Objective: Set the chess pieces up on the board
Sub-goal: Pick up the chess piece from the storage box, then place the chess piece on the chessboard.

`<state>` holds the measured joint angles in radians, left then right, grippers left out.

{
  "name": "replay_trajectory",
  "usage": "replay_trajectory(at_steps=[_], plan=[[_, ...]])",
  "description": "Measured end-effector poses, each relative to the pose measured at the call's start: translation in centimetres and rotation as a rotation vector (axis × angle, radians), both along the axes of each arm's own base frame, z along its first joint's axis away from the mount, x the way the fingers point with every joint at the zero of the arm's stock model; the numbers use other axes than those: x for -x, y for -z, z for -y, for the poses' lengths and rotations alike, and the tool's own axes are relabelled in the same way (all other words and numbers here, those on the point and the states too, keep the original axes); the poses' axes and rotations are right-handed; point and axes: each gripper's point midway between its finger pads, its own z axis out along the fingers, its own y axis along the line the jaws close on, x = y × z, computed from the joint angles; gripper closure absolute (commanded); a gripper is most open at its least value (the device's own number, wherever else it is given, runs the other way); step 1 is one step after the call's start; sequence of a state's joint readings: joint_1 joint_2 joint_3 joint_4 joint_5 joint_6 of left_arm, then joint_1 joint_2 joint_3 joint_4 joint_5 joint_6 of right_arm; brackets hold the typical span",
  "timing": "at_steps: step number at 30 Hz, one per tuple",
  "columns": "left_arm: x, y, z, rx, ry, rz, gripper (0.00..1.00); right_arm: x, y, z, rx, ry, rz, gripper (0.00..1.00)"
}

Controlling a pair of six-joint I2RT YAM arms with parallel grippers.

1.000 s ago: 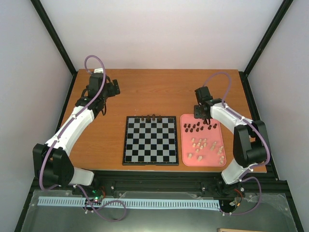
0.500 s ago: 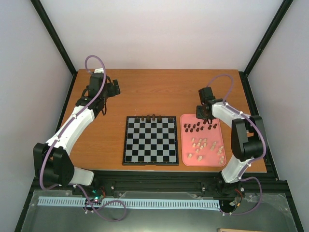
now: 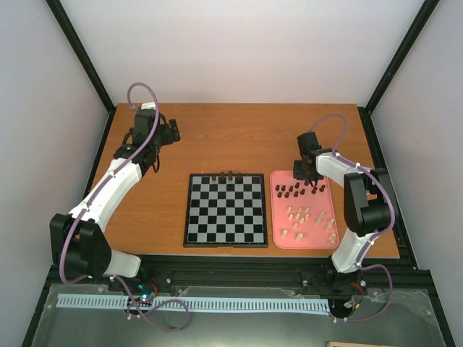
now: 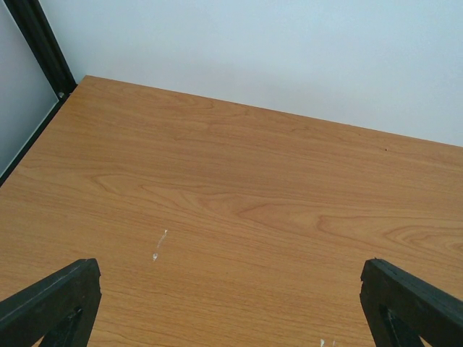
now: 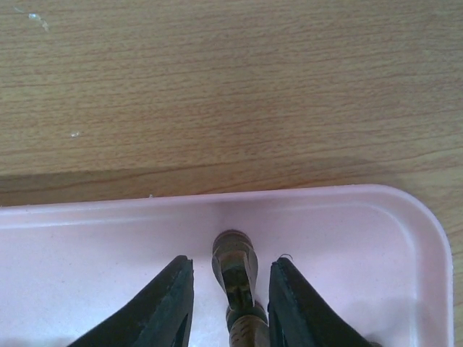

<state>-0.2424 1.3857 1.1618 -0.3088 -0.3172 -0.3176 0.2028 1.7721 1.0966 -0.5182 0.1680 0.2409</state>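
The black-and-grey checkered board [image 3: 225, 210] lies at the table's middle, with four dark chess pieces [image 3: 226, 175] on its far row. Beside it on the right, the pink tray [image 3: 275, 217] holds several dark pieces [image 3: 289, 191] and pale pieces [image 3: 304, 215]. My right gripper [image 3: 302, 173] is down at the tray's far edge. In the right wrist view its fingers [image 5: 173, 303] stand either side of a dark brown piece [image 5: 235, 264], with a narrow gap on each side: the right gripper [image 5: 233, 262] is open. My left gripper [image 3: 173, 131] hangs open over bare wood, far left.
The tray's far rim [image 5: 325, 194] and rounded right corner lie just ahead of the right fingers, with wooden table [image 5: 231, 87] beyond. The left wrist view shows only tabletop [image 4: 239, 188], the back wall and a black frame post [image 4: 40, 43].
The right gripper's jaws have narrowed round the dark piece at the tray's far edge, and the arm has shifted slightly. The left arm has not moved.
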Motion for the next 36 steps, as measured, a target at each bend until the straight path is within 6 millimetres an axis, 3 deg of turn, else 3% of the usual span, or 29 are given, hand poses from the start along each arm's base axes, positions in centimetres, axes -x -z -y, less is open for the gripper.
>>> replay_trajectory(at_steps=[13,20,24,28,32,36], plan=[[0.0,0.0,0.1,0.002,0.004,-0.001,0.0,-0.2,-0.1,0.1,0.001,0.005,0.004,0.96],[0.0,0.0,0.1,0.002,0.003,0.0,0.0,-0.6,-0.8,-0.1,-0.009,0.006,0.019,0.97],[0.0,0.0,0.1,0.002,0.003,0.0,0.0,-0.7,-2.8,-0.9,-0.018,-0.013,0.05,0.97],[0.0,0.0,0.1,0.002,0.003,0.0,0.0,-1.8,-6.3,-4.7,-0.054,-0.096,0.124,0.96],[0.0,0.0,0.1,0.002,0.003,0.0,0.0,-2.3,-9.6,-11.3,-0.107,-0.236,0.192,0.96],[0.0,0.0,0.0,0.001,0.002,0.0,0.0,-2.5,-10.2,-17.2,-0.138,-0.352,0.201,0.96]])
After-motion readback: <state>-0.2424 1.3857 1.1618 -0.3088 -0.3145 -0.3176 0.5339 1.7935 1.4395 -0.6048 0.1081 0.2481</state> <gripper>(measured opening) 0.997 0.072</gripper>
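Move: The dark chess piece to be picked stands by the storage box's far edge, already between the right hand's open fingertips, its middle about 1 cm below the hand point. Another dark piece stands some 3 cm straight behind it; the chessboard's middle lies roughly 31 cm to the left and 13 cm back, 3 cm lower. From the idle left hand the piece to be picked is some 48 cm right, 4 cm back and 23 cm below. The right fingers close on the dark chess piece from both sides and pinch it while the hand stays put low in the box. Keeping the grip, the hand then lifts about 10 cm and swings some 17 cm left, gathering speed, out of the box towards the chessboard's far edge, turning about 20 degrees counter-clockwise as the fingers tilt slightly forward. ##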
